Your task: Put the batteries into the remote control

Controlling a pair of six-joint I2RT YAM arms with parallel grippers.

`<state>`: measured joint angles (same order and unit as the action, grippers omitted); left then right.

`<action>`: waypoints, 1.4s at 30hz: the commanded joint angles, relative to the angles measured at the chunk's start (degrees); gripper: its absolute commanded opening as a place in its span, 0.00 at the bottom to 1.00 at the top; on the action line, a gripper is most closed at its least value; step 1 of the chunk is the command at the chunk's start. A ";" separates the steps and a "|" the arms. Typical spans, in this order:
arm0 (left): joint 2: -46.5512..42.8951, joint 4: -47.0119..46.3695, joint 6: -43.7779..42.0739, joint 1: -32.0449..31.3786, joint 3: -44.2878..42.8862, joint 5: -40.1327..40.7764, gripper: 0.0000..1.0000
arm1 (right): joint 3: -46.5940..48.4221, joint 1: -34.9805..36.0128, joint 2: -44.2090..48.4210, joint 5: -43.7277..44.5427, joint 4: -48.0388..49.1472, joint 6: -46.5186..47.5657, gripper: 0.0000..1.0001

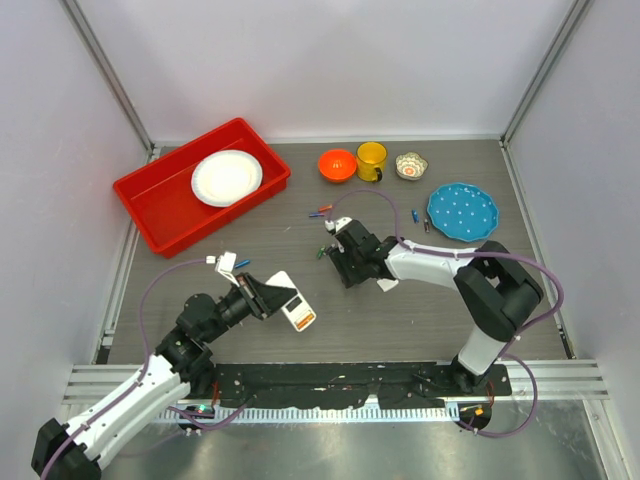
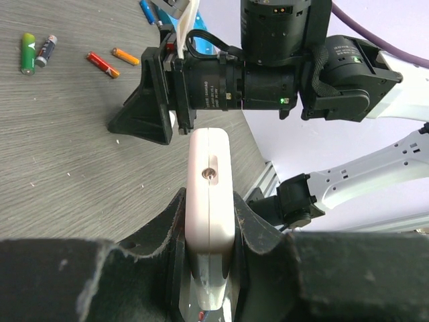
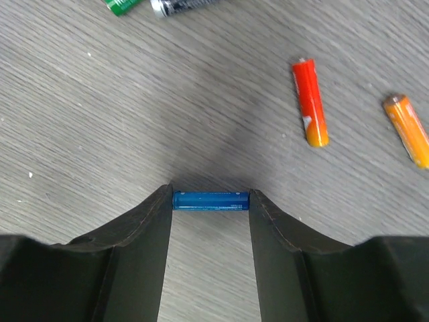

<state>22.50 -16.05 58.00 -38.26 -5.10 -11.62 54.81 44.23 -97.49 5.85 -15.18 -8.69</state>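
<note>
My left gripper [image 2: 210,209] is shut on the white remote control [image 2: 210,181], held edge-on; from above the remote control [image 1: 297,309] shows its orange panel at the end away from the left gripper [image 1: 270,298]. My right gripper [image 3: 210,201] is down at the table, shut on a blue battery [image 3: 210,200] end to end. Its fingers [image 3: 144,235] touch both battery ends. Red [image 3: 310,102] and orange [image 3: 406,129] batteries lie beyond it, with green [image 3: 124,5] and dark ones at the top edge. From above, the right gripper [image 1: 340,255] is mid-table.
A red bin [image 1: 160,205] holding a white plate [image 1: 226,177] stands back left. An orange bowl [image 1: 338,164], yellow mug [image 1: 371,160], small patterned bowl [image 1: 411,165] and blue plate [image 1: 462,211] line the back right. A white cover piece [image 1: 226,263] lies near the right arm.
</note>
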 commanded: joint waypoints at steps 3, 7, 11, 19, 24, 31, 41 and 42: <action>4.73 -10.20 1.85 -0.15 -1.05 -0.07 0.00 | 1.60 0.33 11.87 7.93 -6.77 -5.36 0.17; 15.61 -18.38 3.35 -0.23 -2.89 -0.42 0.00 | 8.72 4.54 19.96 17.84 -16.79 -4.85 0.06; 23.61 -25.33 5.02 -0.32 -4.47 1.76 0.00 | 18.12 13.32 20.15 27.78 -29.62 -5.72 0.01; 35.58 -39.74 11.60 -0.41 -5.97 4.94 0.00 | 27.46 27.48 15.05 35.81 -42.39 -15.30 0.01; 44.45 -52.04 17.58 -0.41 -6.06 2.92 0.00 | 27.64 30.83 14.88 35.55 -40.46 -18.55 0.01; 51.23 -62.33 21.45 -0.32 -6.23 2.04 0.00 | 27.46 34.52 12.51 37.92 -40.63 -20.49 0.01; 53.79 -66.65 23.13 -0.41 -5.80 0.02 0.00 | 29.57 35.40 8.64 41.26 -42.91 -19.96 0.01; 53.79 -66.65 23.13 -0.41 -5.79 -0.07 0.00 | 29.74 35.40 8.64 41.61 -43.18 -19.79 0.01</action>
<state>76.29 -71.66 80.58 -38.52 -9.65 -10.55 81.34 79.35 -89.67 43.24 -57.14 -27.57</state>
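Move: The right hand grips the blue battery by its ends at table height. The remote's open battery compartment, in the left hand's grip, is roughly 14 cm back, 11 cm to its left and 12 cm above it. The red battery lies about 6 cm ahead and 2 cm right, the orange one 7 ahead and 8 right, the white cover 4 back and 12 right. From the left hand the blue battery is some 8 cm ahead, 14 right and 15 below. Keeping its pinch on the blue battery's ends, the right hand lifts it off the table, quickly up some 22 cm and then back about 11 cm and a little left, sinking about 5 cm over the compartment as its fingers tilt forward. The left hand brings the remote forward and right to meet it, dipping slightly before rising again and rolling its right side up about 20 degrees. ##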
